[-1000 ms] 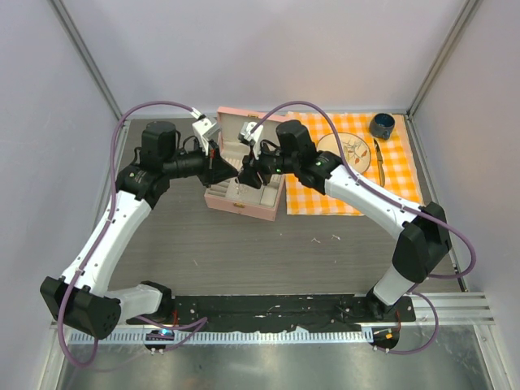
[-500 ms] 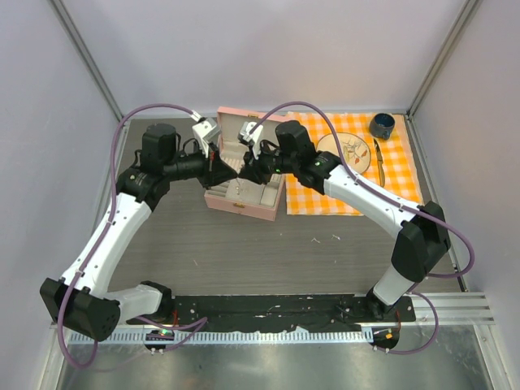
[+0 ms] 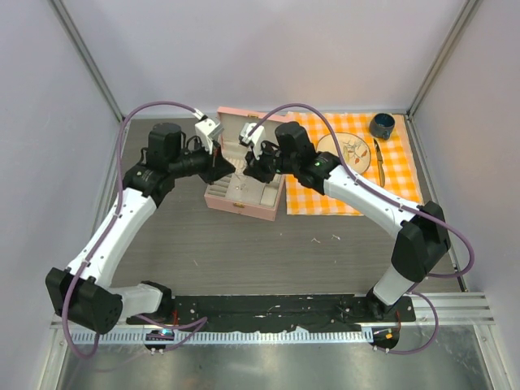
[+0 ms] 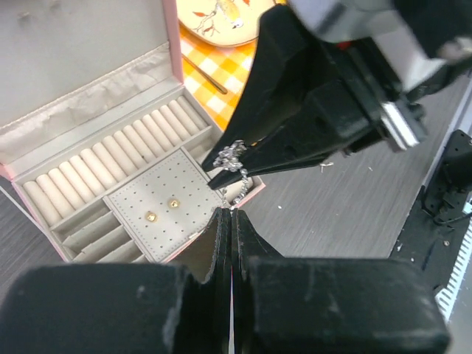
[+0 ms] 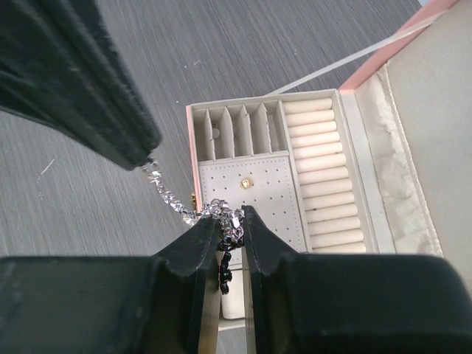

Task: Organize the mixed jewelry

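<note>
A thin silvery chain (image 4: 238, 175) is stretched in the air between my two grippers, above the front of the open pink case (image 3: 244, 206). My left gripper (image 4: 232, 211) is shut on the chain's upper end. My right gripper (image 5: 225, 219) is shut on a bunched part of the chain (image 5: 168, 195), and a short tail hangs down between its fingers. In the top view the left gripper (image 3: 230, 168) and right gripper (image 3: 247, 171) nearly meet tip to tip. Two gold studs (image 4: 172, 203) sit on the case's dotted pad. A few tiny pale bits (image 3: 335, 237) lie on the table.
The case's lid (image 4: 81, 44) stands open behind rows of pale ring rolls (image 5: 324, 166). To the right lies an orange checked cloth (image 3: 398, 175) with a plate (image 3: 349, 150), gold-coloured cutlery (image 3: 379, 158) and a dark cup (image 3: 382, 125). Walls close in the left, back and right.
The right gripper's jaws have closed onto the chain. The right gripper has shifted slightly toward the back, and the left arm's elbow has moved right.
</note>
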Available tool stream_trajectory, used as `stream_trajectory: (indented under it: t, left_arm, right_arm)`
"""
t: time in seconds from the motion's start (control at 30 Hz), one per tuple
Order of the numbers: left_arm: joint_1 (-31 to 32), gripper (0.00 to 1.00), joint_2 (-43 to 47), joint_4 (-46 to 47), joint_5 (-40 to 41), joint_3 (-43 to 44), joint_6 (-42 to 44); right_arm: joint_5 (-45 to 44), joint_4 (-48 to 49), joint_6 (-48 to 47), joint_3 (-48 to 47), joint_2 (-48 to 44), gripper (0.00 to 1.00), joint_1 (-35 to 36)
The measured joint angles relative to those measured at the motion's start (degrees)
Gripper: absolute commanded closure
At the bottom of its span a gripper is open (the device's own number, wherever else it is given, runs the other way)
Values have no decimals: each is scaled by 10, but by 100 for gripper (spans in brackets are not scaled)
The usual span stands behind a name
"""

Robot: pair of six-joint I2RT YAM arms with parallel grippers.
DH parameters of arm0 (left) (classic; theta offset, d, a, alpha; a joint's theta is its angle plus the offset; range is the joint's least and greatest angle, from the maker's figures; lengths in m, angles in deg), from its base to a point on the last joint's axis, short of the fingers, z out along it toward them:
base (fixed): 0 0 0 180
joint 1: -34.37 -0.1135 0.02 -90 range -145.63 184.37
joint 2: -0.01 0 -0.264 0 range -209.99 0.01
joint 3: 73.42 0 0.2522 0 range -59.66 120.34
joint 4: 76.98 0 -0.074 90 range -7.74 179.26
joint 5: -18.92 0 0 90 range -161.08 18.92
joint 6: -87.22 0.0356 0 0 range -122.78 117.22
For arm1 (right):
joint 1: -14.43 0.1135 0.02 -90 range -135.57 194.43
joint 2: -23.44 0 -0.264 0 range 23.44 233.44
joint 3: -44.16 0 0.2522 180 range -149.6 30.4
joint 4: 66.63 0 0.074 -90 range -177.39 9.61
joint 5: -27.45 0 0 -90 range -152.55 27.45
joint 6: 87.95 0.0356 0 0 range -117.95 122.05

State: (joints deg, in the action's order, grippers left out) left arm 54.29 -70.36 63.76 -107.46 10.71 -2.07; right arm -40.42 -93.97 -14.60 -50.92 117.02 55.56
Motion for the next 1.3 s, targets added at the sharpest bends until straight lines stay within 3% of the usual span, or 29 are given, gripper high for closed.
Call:
stream_trajectory:
  t: [0.5,1.3]
  left_arm:
    - [3,100,-113,66,63,27,3]
    - [4,100,-302,129,120,193,27]
  right_arm:
    - [-95,-18,-8,-43,26,98,-12]
    - [-182,-22,-13,-190,171,99,-79]
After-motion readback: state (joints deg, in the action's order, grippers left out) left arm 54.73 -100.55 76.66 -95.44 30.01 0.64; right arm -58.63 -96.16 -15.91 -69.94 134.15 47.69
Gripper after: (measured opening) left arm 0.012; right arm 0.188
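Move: Both hands hold the silver necklace between them, tips some 4 cm apart. From the left hand, the raised lid's middle is about 17 cm ahead, 7 cm right and 9 cm below; the ring rolls lie roughly 8 cm ahead, 5 cm right, and the earring tray 3 cm right, 1 cm back, both about 20 cm below. From the right hand, the lid's middle is about 17 cm ahead, 3 cm right and 8 cm below. Both hands, still pinching the necklace, carry it forward about 15 cm towards the raised lid, veering slightly right. ##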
